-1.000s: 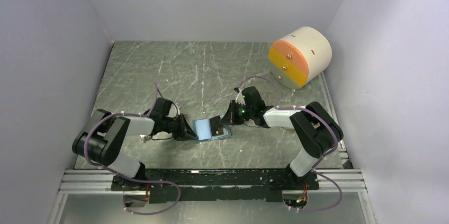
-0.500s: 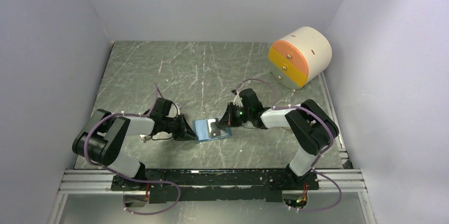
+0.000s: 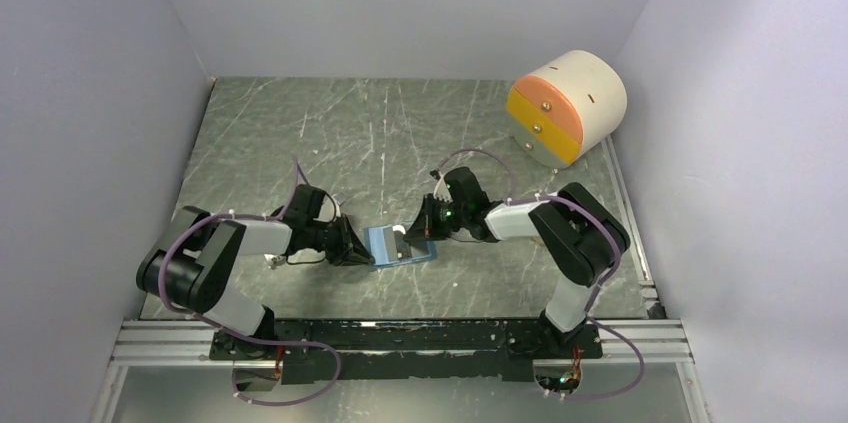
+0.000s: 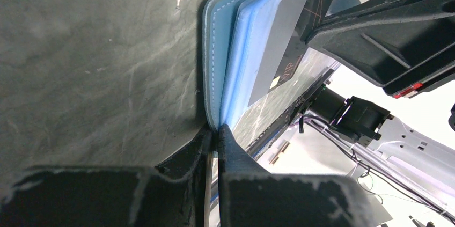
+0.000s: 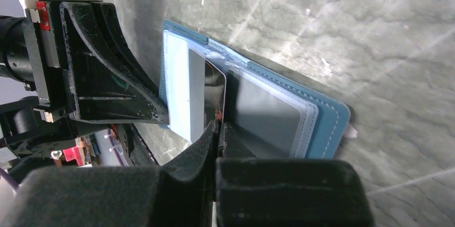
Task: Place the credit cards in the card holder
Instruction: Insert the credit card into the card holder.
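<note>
The blue card holder (image 3: 385, 242) lies open on the dark stone table between both arms. My left gripper (image 3: 364, 256) is shut on its left edge, where the pale blue inner flaps (image 4: 214, 50) meet the tips (image 4: 217, 129). My right gripper (image 3: 412, 236) is shut on a dark credit card (image 5: 209, 85) that lies partly over the holder's left inner pocket (image 5: 177, 87). The left wrist view shows this card (image 4: 279, 39) slanting in under the flap. A second, greyish card (image 5: 263, 114) sits in the right-hand pocket, next to the holder's outer rim (image 5: 330, 125).
A big cream drum with orange and yellow drawers (image 3: 565, 108) stands at the back right. A small white piece (image 5: 351, 131) pokes out from under the holder's right edge. White walls close in the table on three sides.
My right gripper has slid left with the card, further over the holder. The left gripper and the holder have stayed put.
</note>
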Motion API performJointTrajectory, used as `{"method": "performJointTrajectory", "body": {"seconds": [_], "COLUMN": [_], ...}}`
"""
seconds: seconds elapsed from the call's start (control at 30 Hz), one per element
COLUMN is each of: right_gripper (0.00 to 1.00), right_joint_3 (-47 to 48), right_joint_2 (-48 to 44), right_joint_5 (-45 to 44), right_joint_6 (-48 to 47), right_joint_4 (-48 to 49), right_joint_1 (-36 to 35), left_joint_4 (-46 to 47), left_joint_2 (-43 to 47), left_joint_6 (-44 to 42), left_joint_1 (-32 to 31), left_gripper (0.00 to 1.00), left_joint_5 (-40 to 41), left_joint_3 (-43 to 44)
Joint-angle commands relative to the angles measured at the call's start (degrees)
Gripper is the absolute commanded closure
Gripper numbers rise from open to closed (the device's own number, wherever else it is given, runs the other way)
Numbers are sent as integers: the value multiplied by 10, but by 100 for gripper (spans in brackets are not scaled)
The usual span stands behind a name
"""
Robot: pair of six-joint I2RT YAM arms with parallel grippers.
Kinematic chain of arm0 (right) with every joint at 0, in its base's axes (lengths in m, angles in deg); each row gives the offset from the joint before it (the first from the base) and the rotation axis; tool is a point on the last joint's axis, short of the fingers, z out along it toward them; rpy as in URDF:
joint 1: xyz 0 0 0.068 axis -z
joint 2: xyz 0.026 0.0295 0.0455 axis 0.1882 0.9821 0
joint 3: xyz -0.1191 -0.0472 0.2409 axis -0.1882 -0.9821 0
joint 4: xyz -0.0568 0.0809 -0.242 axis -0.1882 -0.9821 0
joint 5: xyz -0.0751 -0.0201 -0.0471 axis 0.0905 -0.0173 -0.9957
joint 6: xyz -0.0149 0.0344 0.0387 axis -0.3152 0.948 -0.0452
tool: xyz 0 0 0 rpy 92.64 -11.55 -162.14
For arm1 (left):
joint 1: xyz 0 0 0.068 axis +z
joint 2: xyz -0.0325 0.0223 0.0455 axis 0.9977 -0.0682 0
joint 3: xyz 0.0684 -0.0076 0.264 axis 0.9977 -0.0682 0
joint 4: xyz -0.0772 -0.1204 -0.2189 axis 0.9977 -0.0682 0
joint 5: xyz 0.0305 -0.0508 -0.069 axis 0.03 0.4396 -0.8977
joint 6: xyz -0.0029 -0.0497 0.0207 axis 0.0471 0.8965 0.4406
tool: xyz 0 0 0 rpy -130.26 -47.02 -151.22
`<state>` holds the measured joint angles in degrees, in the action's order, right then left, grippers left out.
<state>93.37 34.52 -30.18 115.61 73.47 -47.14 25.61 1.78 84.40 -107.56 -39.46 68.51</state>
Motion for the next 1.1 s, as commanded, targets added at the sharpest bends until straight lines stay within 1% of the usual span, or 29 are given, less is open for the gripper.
{"method": "performJointTrajectory", "body": {"seconds": [0.0, 0.17, 0.47, 0.6, 0.7, 0.73, 0.83, 0.9, 1.0, 1.07], "right_gripper": [100, 98, 100, 99, 91, 88, 80, 74, 62, 56], "right_joint_3": [21, 26, -13, -6, 9, 19, 53, 62, 60, 55], "right_joint_2": [16, 21, 28, 34, 26, 23, 0, -18, -34, -38], "right_joint_5": [-14, -21, -29, -30, -41, -45, -83, -99, -98, -94], "right_joint_6": [-5, 5, 81, 87, 64, 48, -24, -55, -70, -69], "right_joint_4": [-24, -20, 67, 69, 38, 15, -96, -135, -152, -150], "right_joint_1": [-21, -28, -45, -56, -61, -60, -53, -51, -51, -52], "left_joint_4": [-1, -5, 6, 7, 3, 1, -13, -21, -37, -41], "left_joint_2": [12, 15, 15, 12, 12, 13, 22, 29, 37, 40], "left_joint_6": [-10, -10, 2, 5, 8, 7, 3, 0, -10, -13], "left_joint_1": [-3, -4, -14, -24, -26, -26, -27, -27, -27, -27], "left_gripper": [91, 91, 91, 91, 91, 91, 91, 90, 91, 91], "left_joint_5": [-6, -8, -4, 2, 6, 8, 18, 17, 23, 22], "left_joint_3": [15, 25, 25, 28, 31, 31, 33, 34, 36, 35]}}
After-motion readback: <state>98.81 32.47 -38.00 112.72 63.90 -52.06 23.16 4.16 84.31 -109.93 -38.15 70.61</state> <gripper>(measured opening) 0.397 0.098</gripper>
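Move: The right hand holds the credit card by its right part, tip already in the card holder's left pocket, whose middle lies about 5 cm to the left, 1 cm back and 1 cm below. The right half of the holder lies about 3 cm to the hand's right, 1 cm back and 2 cm below. From the left hand, pinching the holder's near left edge, the left pocket is some 3 cm ahead and 3 cm right, about level. Right hand pushes its card some 2.5 cm left into the pocket, opens, backs off; left keeps its pinch. ##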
